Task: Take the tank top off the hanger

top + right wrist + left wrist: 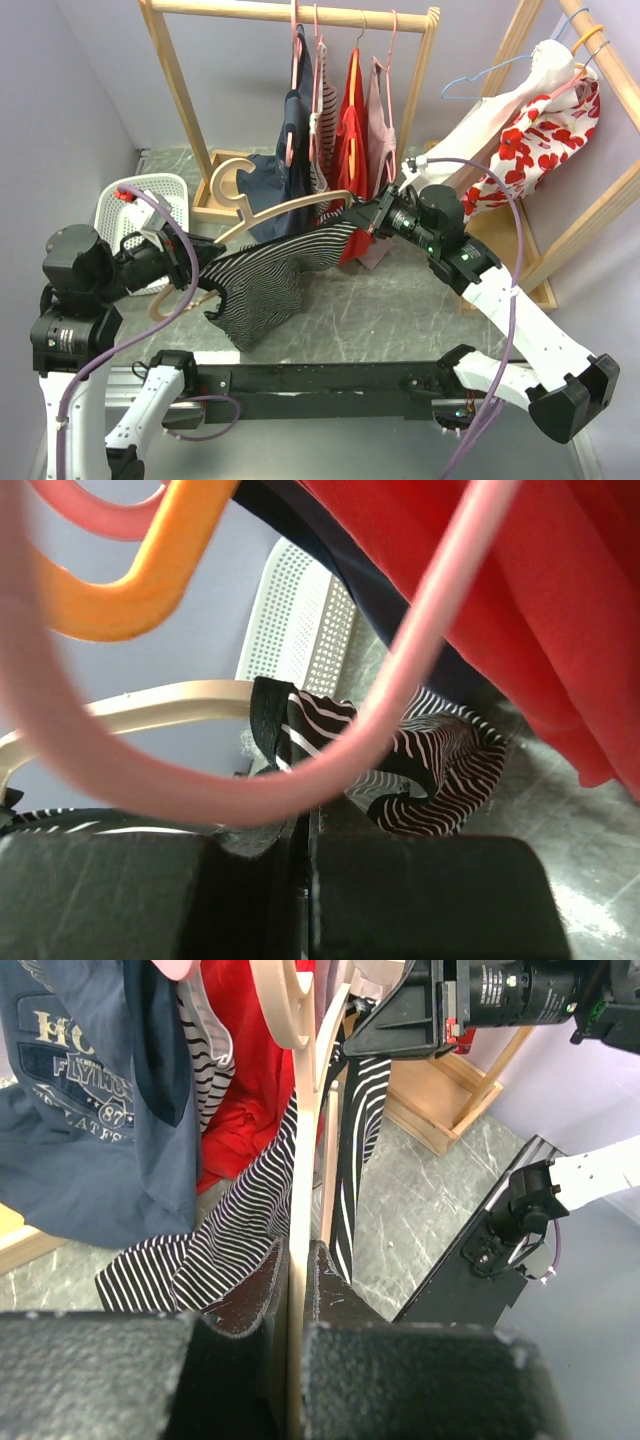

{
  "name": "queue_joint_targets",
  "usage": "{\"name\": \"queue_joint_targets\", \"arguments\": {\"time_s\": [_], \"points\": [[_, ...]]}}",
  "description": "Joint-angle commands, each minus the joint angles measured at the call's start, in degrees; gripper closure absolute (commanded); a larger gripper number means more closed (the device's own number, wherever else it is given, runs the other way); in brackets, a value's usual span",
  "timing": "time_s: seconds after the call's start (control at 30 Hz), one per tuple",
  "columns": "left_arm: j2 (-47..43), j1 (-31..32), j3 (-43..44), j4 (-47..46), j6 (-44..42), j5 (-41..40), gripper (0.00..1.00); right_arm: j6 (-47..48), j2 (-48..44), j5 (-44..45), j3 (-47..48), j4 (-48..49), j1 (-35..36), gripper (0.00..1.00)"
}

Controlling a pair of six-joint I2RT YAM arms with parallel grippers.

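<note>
The black-and-white striped tank top (265, 280) hangs stretched on a pale wooden hanger (262, 208) held high over the table. My left gripper (195, 272) is shut on the hanger's lower arm; in the left wrist view the wood (300, 1160) runs straight up out of the closed left gripper (297, 1260), with striped cloth (225, 1235) draped beside it. My right gripper (365, 220) is shut on the tank top's black strap at the hanger's other end. In the right wrist view the strap (268, 715) drops into the closed right gripper (306, 825) beside the hanger's arm (150, 702).
A wooden rack (290, 12) behind holds navy, striped, red and pink garments (345, 130) on hangers. A second rack at the right carries a white and red floral garment (530, 140). A white perforated basket (150, 200) stands at the left. A pink hanger (400, 690) crosses the right wrist view.
</note>
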State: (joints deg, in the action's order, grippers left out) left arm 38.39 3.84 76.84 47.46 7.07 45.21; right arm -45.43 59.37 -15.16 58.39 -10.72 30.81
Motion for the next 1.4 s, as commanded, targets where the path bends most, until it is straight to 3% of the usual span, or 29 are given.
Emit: {"name": "queue_joint_targets", "arguments": {"time_s": [0.0,0.37,0.73,1.0,1.03,1.27,1.37], "points": [[-3.1,-1.0,0.8,-15.2,2.2,-6.2,0.99,-0.7,0.5,4.1,-5.0,-5.7,-2.4,1.00],[-4.3,-1.0,-3.0,-21.1,6.4,-9.2,0.99,-4.8,0.7,-2.9,-8.4,-1.5,-1.5,1.00],[-5.7,-1.0,-4.0,-23.7,8.4,-11.5,0.99,-2.1,4.4,4.6,-6.8,-5.5,9.3,1.00],[-7.3,-1.0,-6.2,-26.4,9.0,-14.4,0.99,-4.8,5.4,1.4,-10.1,-2.6,9.9,1.00],[-7.2,-1.0,-5.7,-25.7,7.9,-14.9,0.99,-5.3,5.2,4.8,-10.2,-5.1,10.0,1.00],[-7.9,-1.0,-4.0,-23.6,6.8,-17.2,0.99,-13.7,-4.3,16.3,-15.2,-4.6,8.8,1.00],[-7.9,-1.0,-2.8,-22.9,6.8,-17.7,0.99,-18.4,-9.4,16.1,-19.6,-1.2,6.4,1.00]]}}
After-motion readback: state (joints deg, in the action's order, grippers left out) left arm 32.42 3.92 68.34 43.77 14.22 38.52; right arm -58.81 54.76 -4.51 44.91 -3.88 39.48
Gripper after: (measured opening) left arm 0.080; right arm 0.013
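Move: The hanger's free end, with the tank top's shoulder strap over it, lies roughly 3 cm ahead, 1 cm left and 2 cm above the right hand, which already pinches the strap. The tank top's body hangs about 8 cm back, 15 cm left and 10 cm lower; the red top is some 9 cm ahead, 1 cm left and 5 cm lower. From the left hand, gripping the hanger's other side, that free end is about 15 cm ahead, 22 cm right and 5 cm lower. The tank top's pinched strap is drawn down and a little back by the right hand, away from under the hanging clothes: some 6 cm down, leftward by about 4 cm on the way, then about 2 cm back to the right with a slight rise, the fingers tipping about 10 degrees down. The left hand keeps its grip on the hanger, sinks nearly 3 cm and turns slightly counter-clockwise. ##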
